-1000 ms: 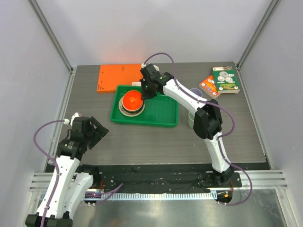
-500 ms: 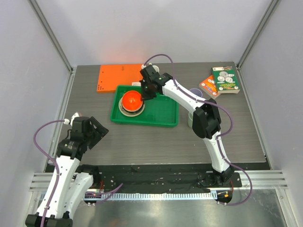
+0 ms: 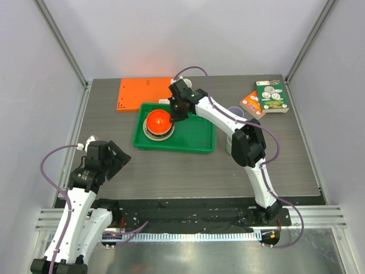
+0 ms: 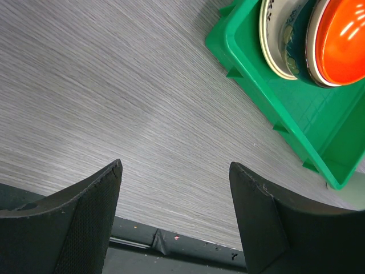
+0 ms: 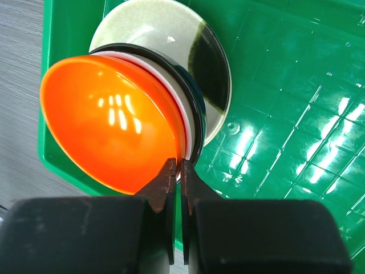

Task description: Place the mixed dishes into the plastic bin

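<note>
The orange-red bowl [image 5: 108, 131] tops a stack of a white bowl, a dark bowl [image 5: 197, 123] and a cream plate [image 5: 165, 25] in the left half of the green plastic bin [image 3: 194, 137]. My right gripper [image 5: 178, 166] is shut on the orange-red bowl's near rim, one finger inside and one outside. My left gripper [image 4: 175, 166] hangs open over bare table near the front left, away from the bin [image 4: 268, 103]. A lavender cup [image 3: 235, 112] and a pale green cup [image 3: 229, 145] stand right of the bin, partly hidden by the right arm.
A flat orange board [image 3: 142, 92] lies behind the bin at the back left. Two small boxes [image 3: 271, 96] lie at the back right. The right half of the bin holds nothing. Grey walls close in the table on three sides.
The right arm's elbow has shifted slightly left. The bowl stack and the left arm have not moved.
</note>
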Available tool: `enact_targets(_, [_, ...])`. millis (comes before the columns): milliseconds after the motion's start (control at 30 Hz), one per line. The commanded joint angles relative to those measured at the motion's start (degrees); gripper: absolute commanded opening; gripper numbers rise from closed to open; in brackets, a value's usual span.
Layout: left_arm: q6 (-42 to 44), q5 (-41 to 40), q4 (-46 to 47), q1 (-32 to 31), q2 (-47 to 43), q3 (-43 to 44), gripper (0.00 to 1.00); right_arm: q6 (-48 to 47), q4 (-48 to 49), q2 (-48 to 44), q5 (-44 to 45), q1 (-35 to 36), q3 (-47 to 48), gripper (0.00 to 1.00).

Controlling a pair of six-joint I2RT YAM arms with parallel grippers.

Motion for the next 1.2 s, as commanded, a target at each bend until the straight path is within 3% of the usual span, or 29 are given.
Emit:
enact_targets(0, [0.8,0.4,1.7,0.3,0.1,0.5,0.76,0.2,0.7,-3.3,-1.6,0.6,-0.8,0.05])
enact_targets(367, [0.8,0.4,1.7,0.3,0.1,0.4,0.76,0.8,0.9,-5.9,-1.6,0.5,-1.1,0.06])
enact_targets(467, [0.8,0.4,1.9,0.3,0.2,0.4,0.76,0.8,1.0,-7.1,-1.2,0.6,-1.1,0.11])
enact_targets(500, [0.8,0.4,2.0,0.4,0.2,0.3,0.76,0.7,1.0,-7.3,-1.1,0.5,-1.1,0.14])
enact_targets(533, [0.8,0.4,1.9,0.3,0.1,0.4,0.76,0.7,0.9,-7.6,-1.2,0.6,-1.0,0.27])
enact_targets(600, [0.8,0.4,1.9,0.3,0.2,0.4,0.76,0.8,0.9,-8.1,-1.1,0.5,-1.2,0.41])
enact_targets(633, [0.8,0.4,1.9,0.3,0.1,0.4,0.76,1.1,0.9,-8.5,-0.9,0.5,-1.4,0.52])
enact_targets(700, [0.8,0.3,1.9,0.3,0.0,0.3,0.76,1.3,0.9,-10.0,-0.5,0.4,-2.1,0.57])
enact_targets(933, [0.9,0.5,2.0,0.4,0.1,0.4,0.76,1.3,0.7,-20.1,2.7,-1.9,-7.7,0.62])
enact_targets(1167, [0.9,0.6,2.2,0.3,-0.1,0.2,0.76,1.2,-0.5,-36.8,8.9,-14.5,-27.6,0.62])
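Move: The right hand still has the near-side rim of the orange bowl between almost shut fingers; the bowl's middle is about 5 cm left, level fore-and-aft and 2 cm lower, with the plate-and-bowl stack right beneath it, some 5 cm below the hand. The purple cup stands about 25 cm right, level fore-and-aft, and the green cup 26 cm right and 10 cm back. From the left hand the orange bowl lies about 17 cm ahead and 16 cm right. The right hand stays almost still at the orange bowl's right rim, then spreads its fingers well open to let the rim go and rises off the stack, at first nearly straight up. Having climbed about 11 cm in all, it swings right over the empty part of the bin towards the cups' side, also about 11 cm and gaining speed, easing back slightly while the wrist turns some 10 degrees clockwise and the fingers tip up a little. ##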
